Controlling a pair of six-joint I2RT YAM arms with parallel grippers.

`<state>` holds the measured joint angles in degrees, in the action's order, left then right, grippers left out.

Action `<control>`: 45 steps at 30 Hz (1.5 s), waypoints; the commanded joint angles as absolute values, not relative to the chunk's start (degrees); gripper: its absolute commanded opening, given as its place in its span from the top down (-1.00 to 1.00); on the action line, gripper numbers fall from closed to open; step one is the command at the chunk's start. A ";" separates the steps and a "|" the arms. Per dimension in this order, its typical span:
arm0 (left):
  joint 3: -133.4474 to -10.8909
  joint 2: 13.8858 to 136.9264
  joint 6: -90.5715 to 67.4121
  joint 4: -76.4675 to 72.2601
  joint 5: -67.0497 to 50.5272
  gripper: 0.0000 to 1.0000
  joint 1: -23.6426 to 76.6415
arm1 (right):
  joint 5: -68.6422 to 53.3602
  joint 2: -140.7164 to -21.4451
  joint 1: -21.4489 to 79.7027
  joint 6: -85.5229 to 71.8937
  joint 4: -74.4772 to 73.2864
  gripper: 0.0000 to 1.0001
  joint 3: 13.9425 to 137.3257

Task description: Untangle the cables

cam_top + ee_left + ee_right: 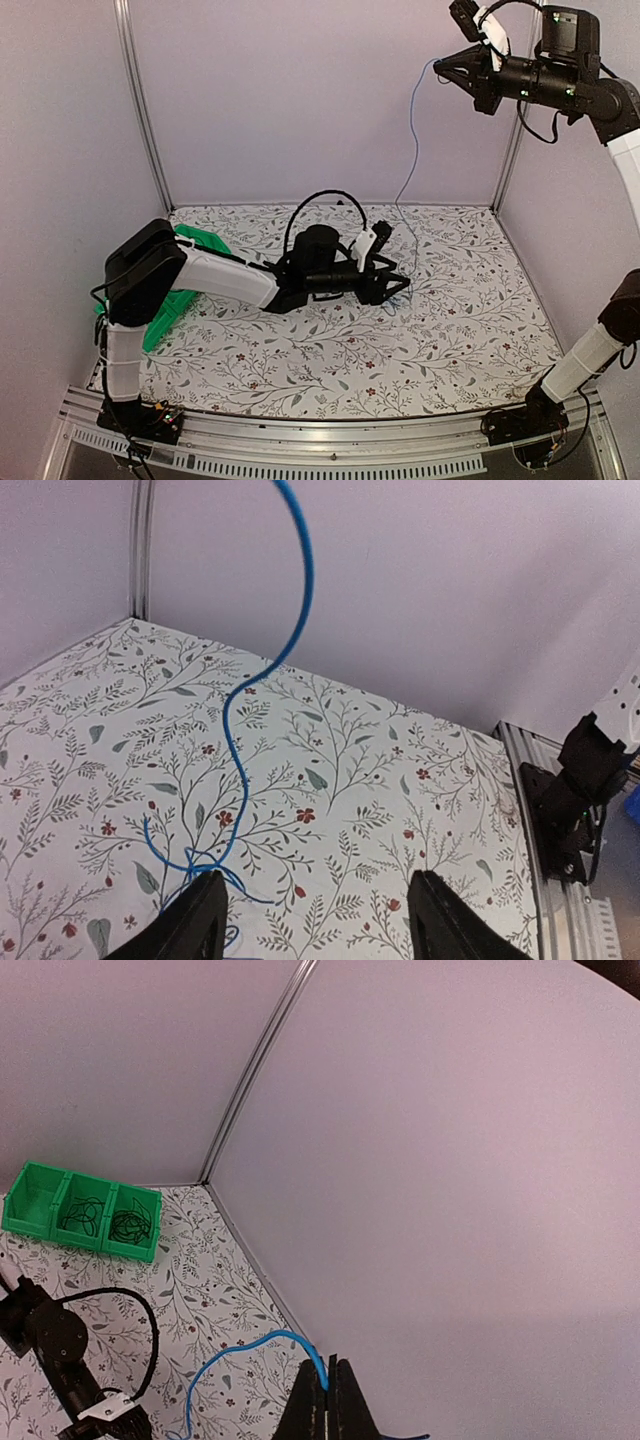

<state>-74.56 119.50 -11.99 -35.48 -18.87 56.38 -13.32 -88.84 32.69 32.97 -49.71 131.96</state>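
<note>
A bright blue cable [414,130] hangs from my right gripper [440,66], raised high at the back right, down to the floral table. In the right wrist view the right gripper [328,1392] is shut on the blue cable [230,1348]. My left gripper [393,285] hovers over the table's middle. In the left wrist view it [315,920] stands open, with only the table between its fingers. The blue cable [298,610] drops to a small tangle [195,860] just beside the left finger [195,920]. Dark cables [125,1225] lie coiled in a green bin.
The green three-compartment bin [28,1200] stands at the table's left side, partly behind the left arm [200,270]. White walls and metal corner posts [140,110] close in the table. The right arm's base [575,800] sits at the near right edge.
</note>
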 commanded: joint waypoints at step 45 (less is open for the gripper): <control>-85.95 141.82 -31.50 -48.64 -16.08 1.00 48.05 | -12.19 -95.88 36.19 29.57 -45.71 1.00 143.53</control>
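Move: The blue cable hangs from my right fingers, and its tangled clump lies on the table about 8 cm ahead of my open left hand, some 4 cm to its right and about 16 cm below. Nothing else stands close by. From my raised right hand that clump is roughly 55 cm below, about 4 cm ahead and perhaps 2 cm to the left. I reach my left hand down and forward to the blue cable just above its clump, about 11 cm forward and some 10 cm down. I roll the wrist and swing the fingers about 15 degrees counter-clockwise, then shut them from well open and pinch a strand at the tips. My right hand keeps its hold on the cable, easing some 3 cm left, then rising nearly as much. ##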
